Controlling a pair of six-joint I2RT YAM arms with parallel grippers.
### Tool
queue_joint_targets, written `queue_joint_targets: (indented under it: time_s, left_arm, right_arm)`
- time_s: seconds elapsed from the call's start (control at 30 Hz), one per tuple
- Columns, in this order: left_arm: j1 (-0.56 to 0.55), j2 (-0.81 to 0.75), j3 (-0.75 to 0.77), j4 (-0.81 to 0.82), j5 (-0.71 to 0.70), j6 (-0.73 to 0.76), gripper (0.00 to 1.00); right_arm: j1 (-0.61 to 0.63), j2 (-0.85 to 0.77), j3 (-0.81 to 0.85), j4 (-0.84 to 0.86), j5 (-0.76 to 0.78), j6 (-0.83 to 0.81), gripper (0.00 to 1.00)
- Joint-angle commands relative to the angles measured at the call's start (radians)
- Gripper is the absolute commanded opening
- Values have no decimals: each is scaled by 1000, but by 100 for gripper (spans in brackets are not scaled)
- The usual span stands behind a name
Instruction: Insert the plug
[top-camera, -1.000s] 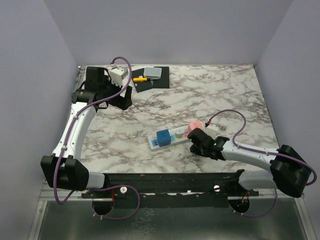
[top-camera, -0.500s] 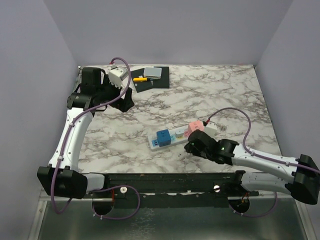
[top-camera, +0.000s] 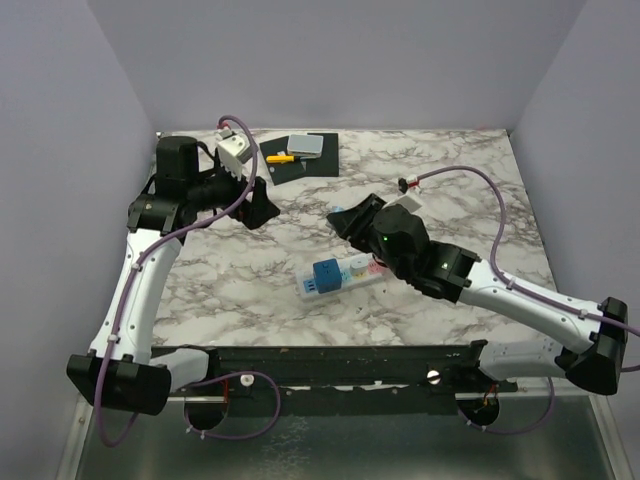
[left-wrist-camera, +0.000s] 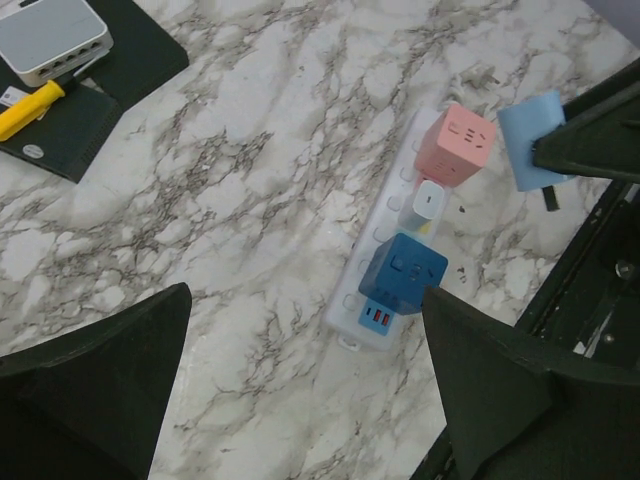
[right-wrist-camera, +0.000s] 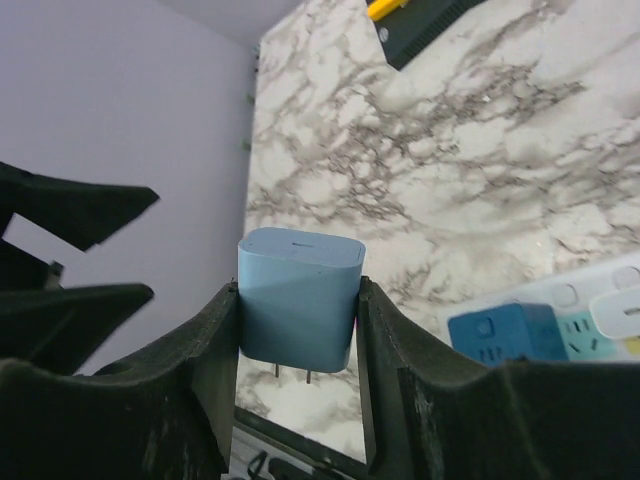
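My right gripper (right-wrist-camera: 297, 288) is shut on the plug (right-wrist-camera: 300, 315), a light blue block with two metal prongs pointing down. It hangs in the air above the table, higher than the white power strip (top-camera: 352, 268). From the left wrist the same plug (left-wrist-camera: 533, 135) shows at the right, near the strip's pink end. The strip (left-wrist-camera: 385, 225) carries a blue cube adapter (left-wrist-camera: 403, 272), a white charger (left-wrist-camera: 430, 203) and a pink adapter (left-wrist-camera: 455, 145). My left gripper (top-camera: 255, 200) stands open at the back left, holding nothing.
A black mat (top-camera: 315, 160) at the back holds a grey box (top-camera: 306, 146) and a yellow tool (top-camera: 281, 158). A black rail (top-camera: 340, 360) runs along the near edge. Purple walls close in the left, right and back sides.
My right arm has risen from the strip's right end and swung back and left, carrying the plug. My left gripper has drifted slightly right, still open.
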Motion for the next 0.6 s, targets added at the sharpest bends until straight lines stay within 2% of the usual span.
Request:
queue_joint_targets:
  time_s: [0.0, 0.37, 0.57]
  left_arm:
    - [-38, -58, -54, 145, 110, -179, 99]
    - [-166, -157, -184, 426, -10, -393, 99]
    - [-200, -171, -193, 497, -59, -445, 97]
  right_arm:
    - [6, 51, 45, 199, 86, 8, 27]
    - [6, 140, 102, 376, 58, 144, 25]
    - [6, 188, 153, 394, -4, 214, 25]
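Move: The light blue plug, already in the right hand's fingers, lies about 16 cm right of the open left hand, 3 cm back and roughly level. From the right hand, the left hand's open fingers are therefore some 16 cm left and 3 cm ahead, level. Far below the right hand, about 25 cm down, are the dark blue cube (4 cm left, 2 cm back) and the white plug (5 cm right, level fore and aft). Right hand lifts its gripped plug 7 cm, leftward and forward; open left hand approaches it rightward, upward, backward. ##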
